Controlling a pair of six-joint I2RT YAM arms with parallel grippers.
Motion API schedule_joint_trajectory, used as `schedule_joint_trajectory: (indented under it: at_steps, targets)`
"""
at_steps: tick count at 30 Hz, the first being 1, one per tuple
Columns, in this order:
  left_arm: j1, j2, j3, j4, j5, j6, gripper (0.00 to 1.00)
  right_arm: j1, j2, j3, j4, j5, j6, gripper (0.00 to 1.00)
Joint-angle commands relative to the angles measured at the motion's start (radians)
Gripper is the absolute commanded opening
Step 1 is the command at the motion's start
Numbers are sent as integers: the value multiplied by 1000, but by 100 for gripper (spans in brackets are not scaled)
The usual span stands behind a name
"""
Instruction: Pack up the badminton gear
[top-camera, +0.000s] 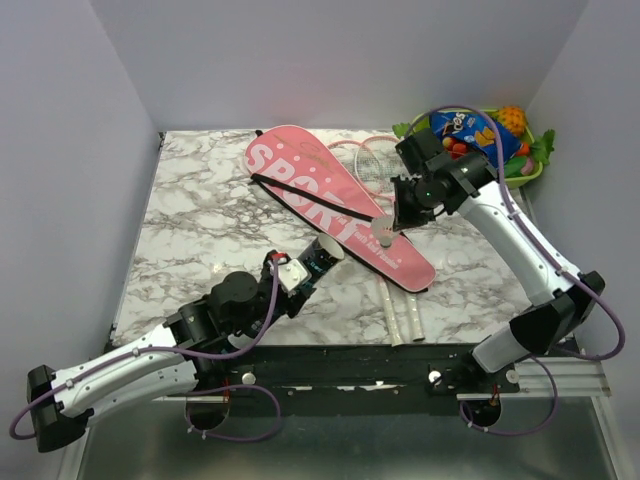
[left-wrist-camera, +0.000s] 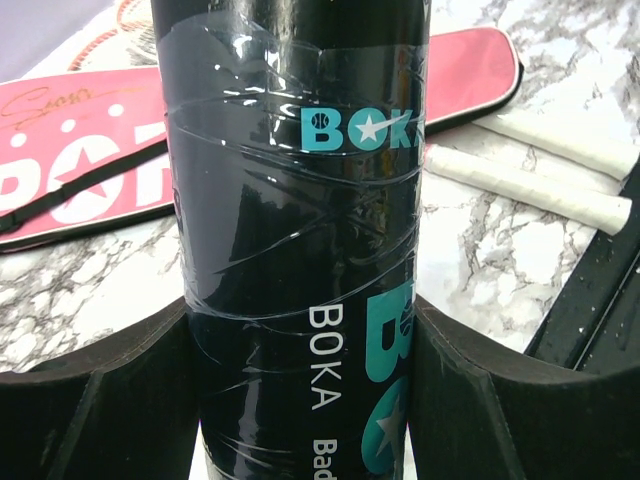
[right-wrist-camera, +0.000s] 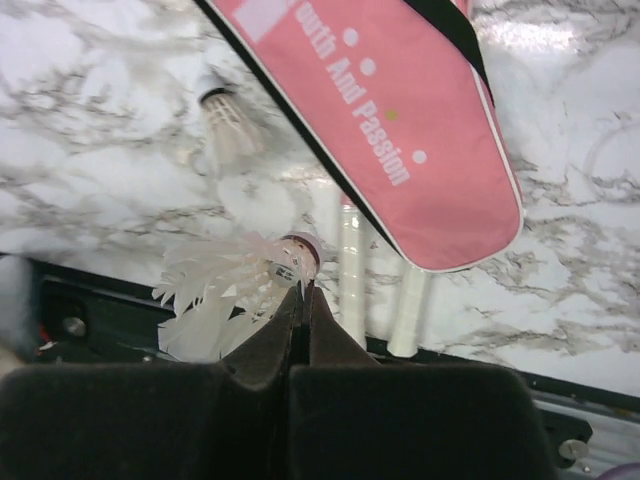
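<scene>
A dark tube with teal "BOKA" lettering stands between the fingers of my left gripper, which press on both its sides. From above, the tube points toward the pink racket bag, and the left gripper is near the table's front. My right gripper is shut, pinching a white shuttlecock at its tips. It hangs over the bag's narrow end. A second shuttlecock lies on the marble. Two white racket handles stick out from under the bag, and the pink racket heads show behind it.
A green tray of fruit and snacks sits at the back right corner, just behind my right arm. The bag's black strap lies across its top. A black rail runs along the table's near edge.
</scene>
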Motion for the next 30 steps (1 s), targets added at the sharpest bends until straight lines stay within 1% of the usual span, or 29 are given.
schedule_joint_trajectory:
  at_steps: [1,3,5,9,12,13,18,19,22,30]
  targets:
    - [2,49,35,43,106,15,0,5,-55,61,-23,-115,-21,1]
    - [0,64,41,57,131,18,0,3,-108,32,29,-150,-32,1]
    - [0,83,48,63,160,19,0,-1,-152,18,94,-226,-42,1]
    - [0,95,61,73,175,6,0,-8,-210,-9,174,-377,-48,1]
    - [0,93,67,76,178,3,0,-8,-256,-48,243,-451,-36,1]
    - [0,93,70,76,180,1,0,-8,-266,-69,281,-497,-29,0]
    - [0,93,85,102,178,-19,0,-8,-289,-118,327,-554,-18,1]
    - [0,90,88,108,201,-25,0,-8,-296,-130,349,-586,-12,1]
    - [-1,89,90,136,207,-45,0,-8,-306,-164,398,-635,8,1]
    - [-5,78,73,177,203,-68,0,-8,-299,-199,433,-743,27,1]
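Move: Some 17 cm to the right hand's left, 6 cm nearer the base and about 4 cm higher is the open mouth of the tube. On the table, roughly 17 cm below this hand, a loose shuttlecock lies 14 cm left and 3 cm ahead, the racket handles 14 cm back and 6 cm right. From the left hand, which grips the tube, the held shuttlecock is about 12 cm ahead, 20 cm right and slightly higher. Lifting about 10 cm while swinging left and back, the right hand carries the pinched shuttlecock to the tube's mouth, its wrist rolling some 45 degrees so the down-pointing fingers swing round towards the left and the tube. The left hand keeps its grip and brings the tube about 4 cm rightward to meet it, dipping slightly and then rising, with a slight clockwise turn. ##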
